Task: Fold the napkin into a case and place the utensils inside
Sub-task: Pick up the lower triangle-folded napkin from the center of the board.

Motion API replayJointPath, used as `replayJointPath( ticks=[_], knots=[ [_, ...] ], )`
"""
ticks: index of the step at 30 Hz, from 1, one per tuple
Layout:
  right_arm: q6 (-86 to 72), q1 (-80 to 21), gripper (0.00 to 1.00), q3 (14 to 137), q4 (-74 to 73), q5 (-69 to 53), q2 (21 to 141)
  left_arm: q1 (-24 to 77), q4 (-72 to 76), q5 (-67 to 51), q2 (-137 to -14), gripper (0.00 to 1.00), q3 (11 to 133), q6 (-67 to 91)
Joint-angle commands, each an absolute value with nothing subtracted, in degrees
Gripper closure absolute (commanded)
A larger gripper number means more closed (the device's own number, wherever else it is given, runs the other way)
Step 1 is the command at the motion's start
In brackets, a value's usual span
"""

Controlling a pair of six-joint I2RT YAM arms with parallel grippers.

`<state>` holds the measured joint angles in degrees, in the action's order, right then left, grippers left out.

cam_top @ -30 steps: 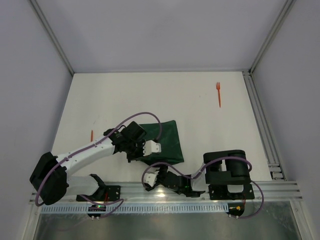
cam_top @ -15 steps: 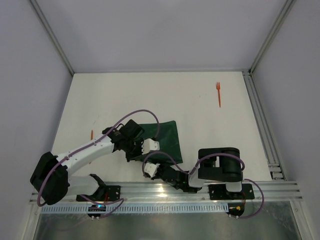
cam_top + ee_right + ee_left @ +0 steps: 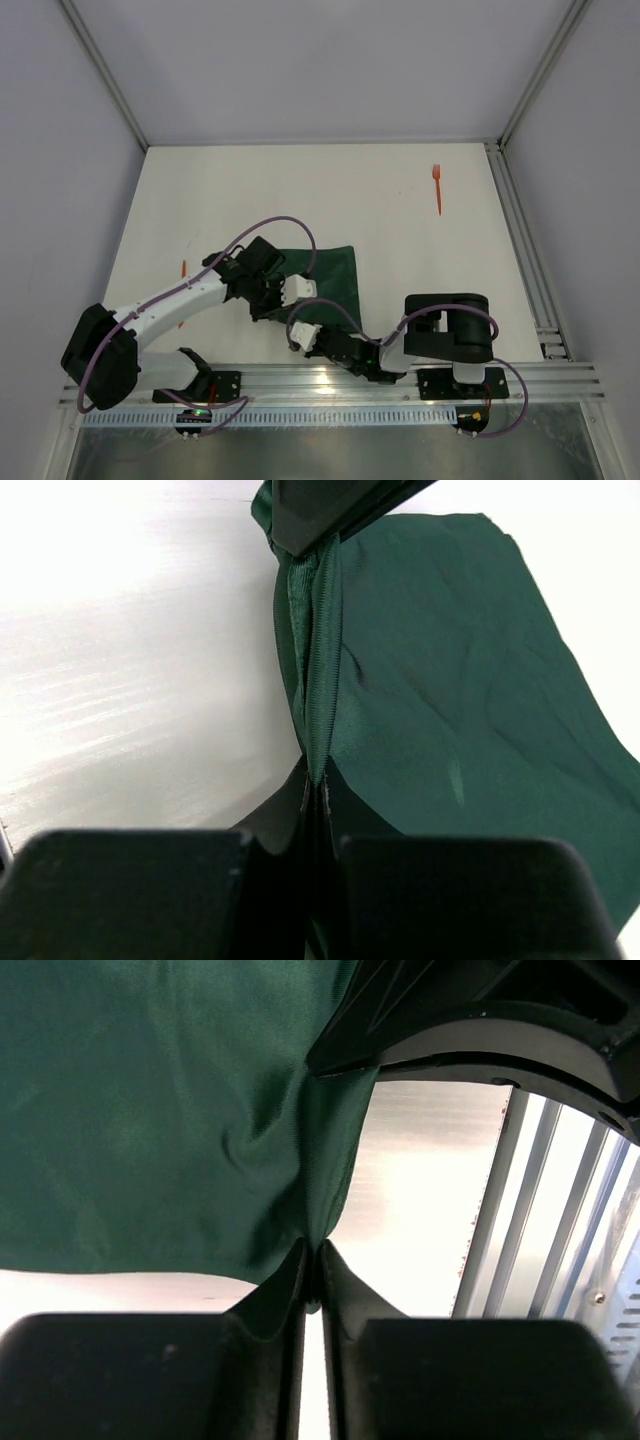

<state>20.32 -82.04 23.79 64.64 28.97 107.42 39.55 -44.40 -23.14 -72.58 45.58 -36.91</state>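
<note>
The dark green napkin (image 3: 335, 275) lies on the table's near middle. My left gripper (image 3: 297, 297) is shut on its near edge; the left wrist view shows cloth (image 3: 150, 1110) pinched between the fingertips (image 3: 312, 1260). My right gripper (image 3: 303, 328) is shut on the same edge just beside it, its jaws closed on the ribbed hem (image 3: 322, 680) in the right wrist view (image 3: 320, 785). An orange fork (image 3: 437, 188) lies at the far right. A second orange utensil (image 3: 183, 268) lies at the left, beside the left arm.
The metal rail (image 3: 330, 382) carrying the arm bases runs along the near edge, close behind both grippers. A grey frame rail (image 3: 520, 240) borders the table's right side. The left arm's purple cable (image 3: 290, 225) loops over the napkin.
My right gripper reached forward to the napkin's near edge and went from open to shut on it. The left gripper kept its grip and shifted slightly.
</note>
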Motion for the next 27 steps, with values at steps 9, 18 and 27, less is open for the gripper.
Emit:
replayJointPath(
  ticks=[9,18,27],
  knots=[
    [10.46,-72.78,0.96,27.15,40.1,7.57,99.05,37.53,-47.28,-25.22,-70.23,0.48,46.05,-37.97],
    [7.3,-67.24,0.96,28.74,37.36,-5.26,98.26,33.4,-51.15,-27.15,-66.98,0.38,47.2,-37.88],
    [6.51,-64.25,0.96,31.02,33.67,-10.89,99.67,28.75,-46.85,-28.83,-67.5,0.31,47.99,-31.82]
  ],
)
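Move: Both grippers already pinch the napkin: the left one its near left corner, a few centimetres up, the right one its near edge. From the left hand the napkin's middle is about 7 cm ahead, 10 cm right and some 4 cm lower; the orange utensil lies about 20 cm left and 5 cm ahead. From the right hand the napkin's middle is roughly 8 cm ahead, 4 cm right and slightly below. Open the left gripper wide to let go of the napkin's corner, and draw it off leftward and up, about 3 cm in all, turning slightly counter-clockwise. Keep the right fingers shut on the near edge while that wrist tips its fingertips down and swings counter-clockwise, some 25 degrees in all, easing 1 cm or so forward and left. ##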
